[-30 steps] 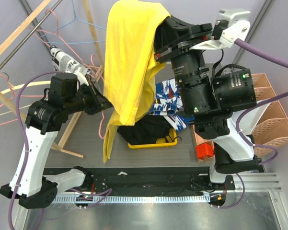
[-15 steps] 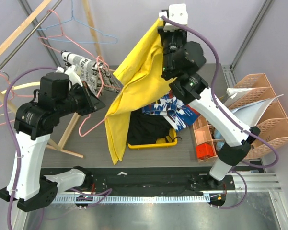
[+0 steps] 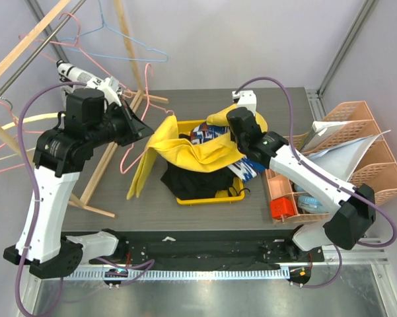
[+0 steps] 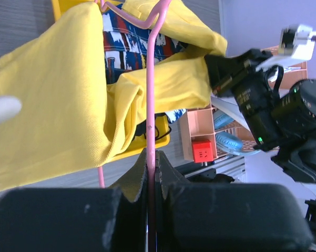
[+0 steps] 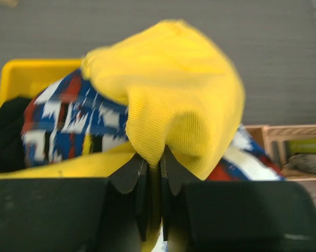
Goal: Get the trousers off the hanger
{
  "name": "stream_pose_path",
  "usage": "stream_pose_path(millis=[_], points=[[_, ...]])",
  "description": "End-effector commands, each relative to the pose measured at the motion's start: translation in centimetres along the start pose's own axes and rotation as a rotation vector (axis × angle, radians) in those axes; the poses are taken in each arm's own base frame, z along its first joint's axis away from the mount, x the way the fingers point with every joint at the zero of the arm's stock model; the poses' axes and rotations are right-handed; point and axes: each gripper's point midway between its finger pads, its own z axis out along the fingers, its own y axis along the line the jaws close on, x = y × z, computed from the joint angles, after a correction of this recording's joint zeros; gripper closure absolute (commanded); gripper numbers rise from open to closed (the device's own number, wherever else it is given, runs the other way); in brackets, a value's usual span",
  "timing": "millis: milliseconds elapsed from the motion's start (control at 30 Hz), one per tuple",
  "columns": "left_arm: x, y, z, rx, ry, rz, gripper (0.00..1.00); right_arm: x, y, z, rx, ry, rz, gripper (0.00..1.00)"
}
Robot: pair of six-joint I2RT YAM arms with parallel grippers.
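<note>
The yellow trousers point(image 3: 185, 150) hang over the pink hanger's end, above the yellow bin point(image 3: 208, 198), one leg dangling at the left. My right gripper point(image 3: 227, 128) is low over the bin's far side. It is shut on a fold of the trousers point(image 5: 173, 79), and the right wrist view shows this gripper point(image 5: 153, 159) pinching the cloth. My left gripper point(image 3: 137, 125) is shut on the pink wire hanger point(image 3: 124, 160), held up at the left. In the left wrist view that gripper point(image 4: 151, 157) clamps the hanger point(image 4: 151, 79), whose wire runs in front of the trousers point(image 4: 58, 105).
The bin also holds black cloth point(image 3: 191, 181) and a blue, white and red patterned garment point(image 3: 205, 135). A wooden rack point(image 3: 96, 175) with more wire hangers point(image 3: 129, 56) stands at the left. Peach organiser trays point(image 3: 366, 155) and a red cube point(image 3: 283, 209) sit at the right.
My right arm has swung down from high above the table, bringing the trousers closer to the bin. My left arm has barely moved and still holds the hanger at the left.
</note>
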Motion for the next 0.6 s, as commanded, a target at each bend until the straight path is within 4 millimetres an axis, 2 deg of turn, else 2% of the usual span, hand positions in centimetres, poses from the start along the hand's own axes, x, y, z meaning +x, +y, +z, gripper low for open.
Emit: stream_pose_path(millis=[0, 33, 67, 100, 133, 167, 200, 233, 300, 333, 367, 400, 433, 467, 500, 567], points=[[-3.0, -2.8, 0.5, 0.117, -0.109, 0.032, 1.0, 5.1, 4.3, -4.0, -0.281, 0.276, 0.148, 0.75], [-3.1, -2.8, 0.7, 0.117, -0.109, 0.029, 1.0, 4.0, 5.5, -5.2, -0.365, 0.299, 0.157, 0.66], [-3.2, -2.8, 0.8, 0.118, -0.114, 0.029, 1.0, 4.0, 6.2, -5.6, -0.402, 0.333, 0.141, 0.65], [-3.3, -2.6, 1.1, 0.11, -0.117, 0.028, 1.0, 4.5, 6.4, -6.5, -0.43, 0.398, 0.112, 0.57], [-3.4, -2.5, 1.2, 0.104, -0.122, 0.028, 1.0, 2.4, 7.9, -8.3, -0.543, 0.412, 0.13, 0.49], [-3.7, -2.5, 1.3, 0.101, -0.132, 0.029, 1.0, 2.5, 8.6, -8.8, -0.568, 0.461, 0.133, 0.43], [-3.7, -2.5, 1.4, 0.103, -0.135, 0.03, 1.0, 3.1, 8.5, -10.2, -0.592, 0.534, 0.125, 0.35], [-3.8, -2.6, 1.6, 0.103, -0.131, 0.031, 1.0, 1.6, 8.7, -11.2, -0.627, 0.532, 0.142, 0.33], [-3.9, -2.8, 1.7, 0.109, -0.131, 0.035, 1.0, 0.7, 7.7, -13.1, -0.616, 0.532, 0.139, 0.31], [-3.9, -2.8, 1.8, 0.112, -0.129, 0.034, 1.0, -0.9, 7.3, -14.1, -0.624, 0.466, 0.135, 0.29], [-3.9, -2.9, 1.8, 0.116, -0.128, 0.035, 1.0, -2.0, 6.5, -14.3, -0.585, 0.396, 0.112, 0.26], [-3.9, -3.0, 1.7, 0.121, -0.126, 0.034, 1.0, -3.0, 6.3, -15.5, -0.611, 0.339, 0.07, 0.22], [-3.9, -3.1, 1.6, 0.126, -0.125, 0.033, 1.0, -4.3, 5.9, -15.8, -0.602, 0.29, 0.055, 0.2], [-3.9, -3.2, 1.5, 0.128, -0.127, 0.034, 1.0, -4.7, 5.9, -15.7, -0.593, 0.267, 0.034, 0.19], [-3.9, -3.2, 1.3, 0.13, -0.129, 0.029, 1.0, -4.4, 6.4, -15.0, -0.591, 0.263, -0.031, 0.19], [-4.0, -3.7, 0.8, 0.15, -0.131, 0.027, 1.0, -4.4, 9.0, -16.0, -0.661, 0.233, -0.126, 0.18]])
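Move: The right hand holds the far end of the yellow trousers high over the far right part of the yellow tray, whose middle is about 10 cm back, 8 cm left and 22 cm below. The patterned trousers lie roughly 6 cm back, 4 cm left and 20 cm below. The stretch of yellow trousers at the pink hanger is some 17 cm left, 5 cm back and slightly lower. The tray lies about 5 cm ahead, 10 cm right and 37 cm below the left hand, which grips the hanger. Spread the right gripper from nearly shut to wide and let go of the yellow trousers' end, then draw it back about 12 cm and left some 9 cm, towards the stretch near the hanger. Dip slightly first, then lift, turning counter-clockwise about 30 degrees and tipping the fingers down. Keep the left gripper shut on the pink hanger, easing it forward about 2 cm. ##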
